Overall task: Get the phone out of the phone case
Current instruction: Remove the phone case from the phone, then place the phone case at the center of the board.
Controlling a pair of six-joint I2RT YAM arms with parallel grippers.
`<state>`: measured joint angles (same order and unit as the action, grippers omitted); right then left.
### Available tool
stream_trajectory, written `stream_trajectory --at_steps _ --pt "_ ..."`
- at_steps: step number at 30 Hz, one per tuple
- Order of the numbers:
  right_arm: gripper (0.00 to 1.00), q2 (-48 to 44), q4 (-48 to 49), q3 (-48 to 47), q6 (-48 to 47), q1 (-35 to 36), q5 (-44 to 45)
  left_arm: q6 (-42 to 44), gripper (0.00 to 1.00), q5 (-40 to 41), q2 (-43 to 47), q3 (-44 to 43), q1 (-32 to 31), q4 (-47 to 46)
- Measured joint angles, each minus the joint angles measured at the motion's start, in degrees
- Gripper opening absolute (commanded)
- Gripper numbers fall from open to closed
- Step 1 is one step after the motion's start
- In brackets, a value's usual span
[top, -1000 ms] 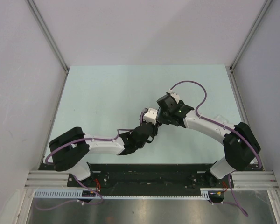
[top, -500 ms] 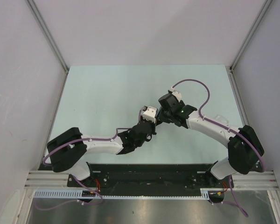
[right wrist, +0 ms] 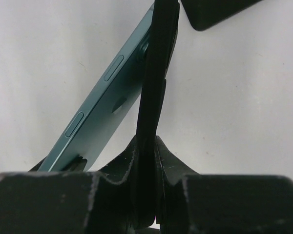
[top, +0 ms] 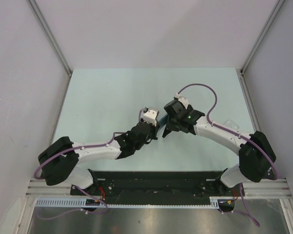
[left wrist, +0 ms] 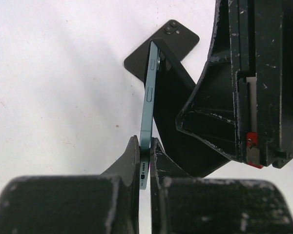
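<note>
My left gripper (left wrist: 145, 146) is shut on the bottom edge of the teal phone (left wrist: 149, 97), which is held on edge above the table. My right gripper (right wrist: 147, 144) is shut on the black phone case (right wrist: 156, 73), also seen edge-on. In the right wrist view the phone (right wrist: 100, 117) angles away to the left of the case, meeting it only near the far end. A separate black phone's camera end (left wrist: 163, 44) shows behind the phone in the left wrist view. In the top view both grippers meet at mid-table, the left (top: 154, 130) beside the right (top: 165, 129), with a teal sliver (top: 161, 121) between them.
The pale green table (top: 107, 97) is walled by grey panels left, right and behind. The black arm-base rail (top: 156, 180) runs along the near edge. A small clear thing (top: 229, 123) lies near the right wall.
My left arm has swung left and its wrist has pulled away from the right gripper. The teal phone has opened out from the case at its near end.
</note>
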<state>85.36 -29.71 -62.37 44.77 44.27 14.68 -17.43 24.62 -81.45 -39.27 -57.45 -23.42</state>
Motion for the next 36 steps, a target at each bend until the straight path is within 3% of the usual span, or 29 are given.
stream_trajectory --at_steps 9,14,25,32,36 --pt "0.00 1.27 -3.10 0.00 0.11 0.02 0.70 -0.57 0.00 -1.40 0.44 0.15 0.26 2.49" --pt "0.00 1.05 -4.26 0.00 -2.64 -3.63 -0.04 -0.61 0.00 -1.51 3.63 0.15 1.29 5.22" --pt "0.00 -5.16 -2.49 0.13 -7.76 -23.93 -7.02 -0.57 0.00 -0.02 11.08 -0.11 5.55 9.68" --pt "0.00 -5.62 8.13 0.79 -9.46 -36.41 -14.10 -0.39 0.00 9.18 4.81 -7.23 6.75 18.99" --pt "0.00 -0.66 17.09 0.76 -9.60 -43.91 -19.82 -0.55 0.00 13.70 0.11 -12.37 6.82 26.05"
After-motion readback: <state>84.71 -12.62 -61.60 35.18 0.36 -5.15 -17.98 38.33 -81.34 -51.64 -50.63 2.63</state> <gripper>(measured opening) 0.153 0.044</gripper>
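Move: The left fingers hold the bare phone by its near end, the right fingers the near end of the black case; the two spread like a V and meet at their far ends. The case's middle lies about 7 cm ahead, 6 right and 3 below the left hand, and some 5 cm straight ahead and 3 below the right hand. The phone's middle is 4 cm ahead and 3 left of the right hand. The loose black phone lies on the table about 6 cm ahead, 8 right and 12 below the right hand. Keep both grips shut and pull the two hands apart: after a slight dip, sweep the right gripper with the case about 21 cm right and 14 cm forward, rising late and turning clockwise some 20 degrees, past over the loose black phone. Draw the left gripper with the phone 8 cm left and a little forward, rising then sinking again, turning counter-clockwise. ##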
